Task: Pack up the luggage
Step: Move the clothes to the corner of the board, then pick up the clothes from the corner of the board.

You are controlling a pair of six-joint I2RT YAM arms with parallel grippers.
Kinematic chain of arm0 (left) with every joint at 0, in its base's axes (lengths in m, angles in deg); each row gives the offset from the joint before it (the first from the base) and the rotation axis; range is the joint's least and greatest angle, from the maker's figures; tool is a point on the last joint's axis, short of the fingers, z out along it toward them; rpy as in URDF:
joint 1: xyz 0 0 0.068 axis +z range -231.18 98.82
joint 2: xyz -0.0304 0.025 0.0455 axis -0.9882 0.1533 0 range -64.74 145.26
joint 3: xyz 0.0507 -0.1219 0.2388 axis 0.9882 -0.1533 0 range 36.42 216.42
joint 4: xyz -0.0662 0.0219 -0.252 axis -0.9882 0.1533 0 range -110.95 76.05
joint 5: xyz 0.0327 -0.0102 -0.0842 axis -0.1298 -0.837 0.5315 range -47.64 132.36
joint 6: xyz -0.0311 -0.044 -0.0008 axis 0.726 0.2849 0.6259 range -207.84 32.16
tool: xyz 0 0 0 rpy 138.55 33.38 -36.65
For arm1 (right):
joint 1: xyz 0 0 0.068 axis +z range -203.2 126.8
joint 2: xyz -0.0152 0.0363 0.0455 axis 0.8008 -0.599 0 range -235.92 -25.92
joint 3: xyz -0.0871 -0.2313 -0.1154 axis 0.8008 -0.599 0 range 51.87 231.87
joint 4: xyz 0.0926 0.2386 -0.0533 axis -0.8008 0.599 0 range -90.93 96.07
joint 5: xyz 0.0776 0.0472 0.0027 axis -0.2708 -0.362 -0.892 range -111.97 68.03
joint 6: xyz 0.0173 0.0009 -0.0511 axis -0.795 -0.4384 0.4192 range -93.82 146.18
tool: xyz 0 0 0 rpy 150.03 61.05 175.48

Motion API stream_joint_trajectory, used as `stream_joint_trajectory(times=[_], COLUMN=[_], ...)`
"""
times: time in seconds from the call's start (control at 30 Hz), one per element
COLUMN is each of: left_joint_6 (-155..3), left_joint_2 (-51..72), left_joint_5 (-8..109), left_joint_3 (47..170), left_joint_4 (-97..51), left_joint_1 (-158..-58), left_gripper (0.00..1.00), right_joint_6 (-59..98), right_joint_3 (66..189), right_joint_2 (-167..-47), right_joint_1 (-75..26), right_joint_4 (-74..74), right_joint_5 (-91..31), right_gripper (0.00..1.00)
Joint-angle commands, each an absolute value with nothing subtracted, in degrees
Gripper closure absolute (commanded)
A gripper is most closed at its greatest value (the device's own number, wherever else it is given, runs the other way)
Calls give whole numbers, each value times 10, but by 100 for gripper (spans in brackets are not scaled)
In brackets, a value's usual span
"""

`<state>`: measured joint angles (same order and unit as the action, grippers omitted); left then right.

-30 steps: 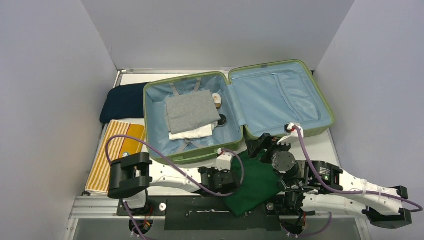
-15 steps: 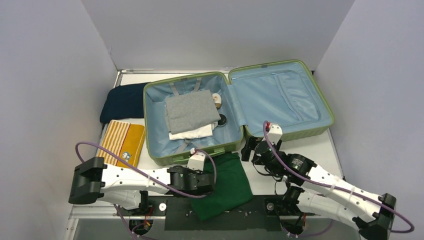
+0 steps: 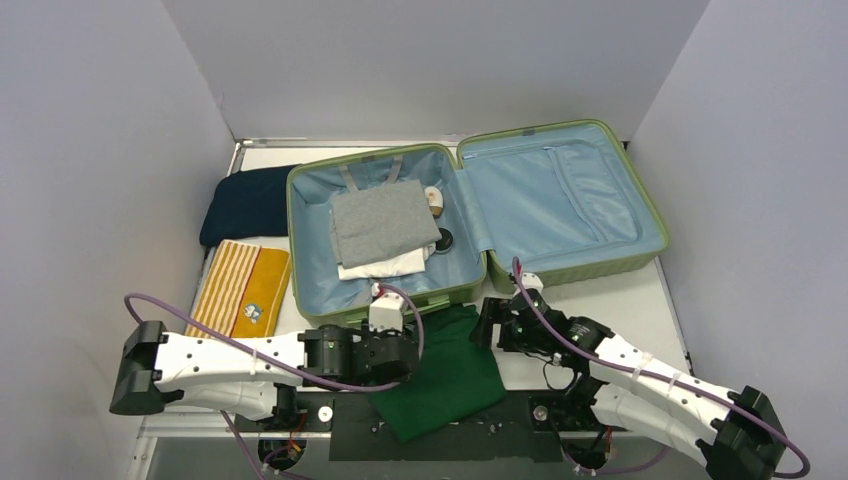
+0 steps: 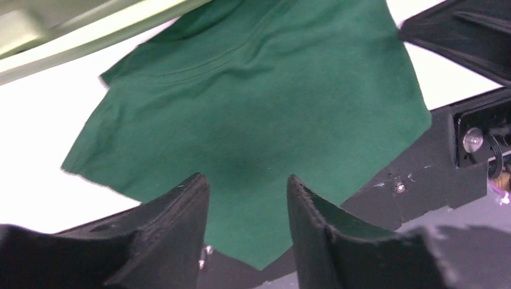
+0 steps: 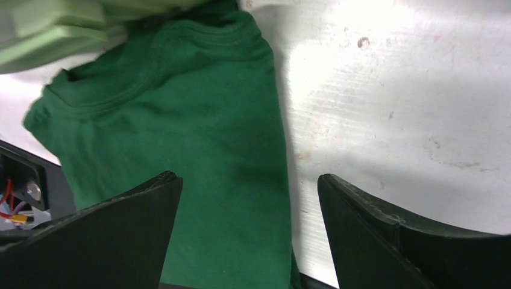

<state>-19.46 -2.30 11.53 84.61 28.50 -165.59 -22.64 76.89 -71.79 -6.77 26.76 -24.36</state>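
Note:
The luggage (image 3: 590, 200) lies open on the table, a light-green shell with blue lining. Its left half holds a folded grey garment (image 3: 382, 222) on top of a white one. In front of it a folded dark green shirt (image 3: 445, 365) lies flat on the table, its near corner over the black base plate. My left gripper (image 3: 410, 356) hovers above the shirt's left edge. In the left wrist view this gripper (image 4: 247, 180) is open above the shirt (image 4: 259, 102), holding nothing. My right gripper (image 3: 486, 326) hovers at the shirt's right edge, open (image 5: 248, 179) over cloth (image 5: 199, 150) and bare table.
A navy folded garment (image 3: 245, 200) and a yellow-and-white striped towel (image 3: 240, 290) lie left of the luggage. The luggage's green rim (image 4: 90, 36) stands close behind the shirt. The black base plate (image 3: 520, 430) runs along the near edge. Grey walls close in three sides.
My left gripper has opened and let go of the green shirt, which has slid left and now lies flat. Both arms have swung left, the left one rising and the right one dropping to the shirt's right edge.

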Motion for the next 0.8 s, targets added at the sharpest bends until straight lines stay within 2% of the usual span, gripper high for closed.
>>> stream_joint_trajectory(times=[0.0,0.1,0.27,0.5,0.63,0.77], left_joint_6=[-215,-206,-202,-178,-172,-167], left_joint_2=[16,63,136,162,173,186], left_joint_5=[136,137,143,148,151,163], left_joint_3=[805,778,764,710,692,673], left_joint_4=[126,71,27,3,-4,-26], left_joint_1=[-1659,-1657,-1653,-1652,-1655,-1659], left_gripper=[61,76,87,93,95,97], right_joint_6=[-239,-246,-272,-335,-360,-384], right_joint_3=[742,730,715,667,645,638], right_joint_2=[-747,-766,-795,-882,-942,-986], right_joint_1=[-70,-67,-32,43,80,111], right_joint_4=[211,204,206,115,54,9], right_joint_5=[-263,-267,-267,-320,-345,-351], right_gripper=[15,16,17,23,32,46])
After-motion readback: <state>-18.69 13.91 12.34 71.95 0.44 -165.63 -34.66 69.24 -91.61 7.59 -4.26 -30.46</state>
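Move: The green clothes lie flat below both hands. Their middle is roughly 8 cm to the right of the left hand, 4 cm back and 10 cm down; from the right hand it is about 10 cm left, 10 cm back and 5 cm down. The suitcase handle is some 9 cm straight ahead of the left hand, and the gray clothes lie about 17 cm beyond the handle. The suitcase lid is about 26 cm ahead of the right hand and 16 cm to its right. The left hand comes down on the green clothes, dropping about 10 cm and shifting a little right while its fingers shut, and presses the closed tips onto the cloth. The right hand first sinks some 4 cm to the cloth's right side, then sweeps about 8 cm left and 5 cm back towards the left fingers, partly closing around the gathered fabric. ##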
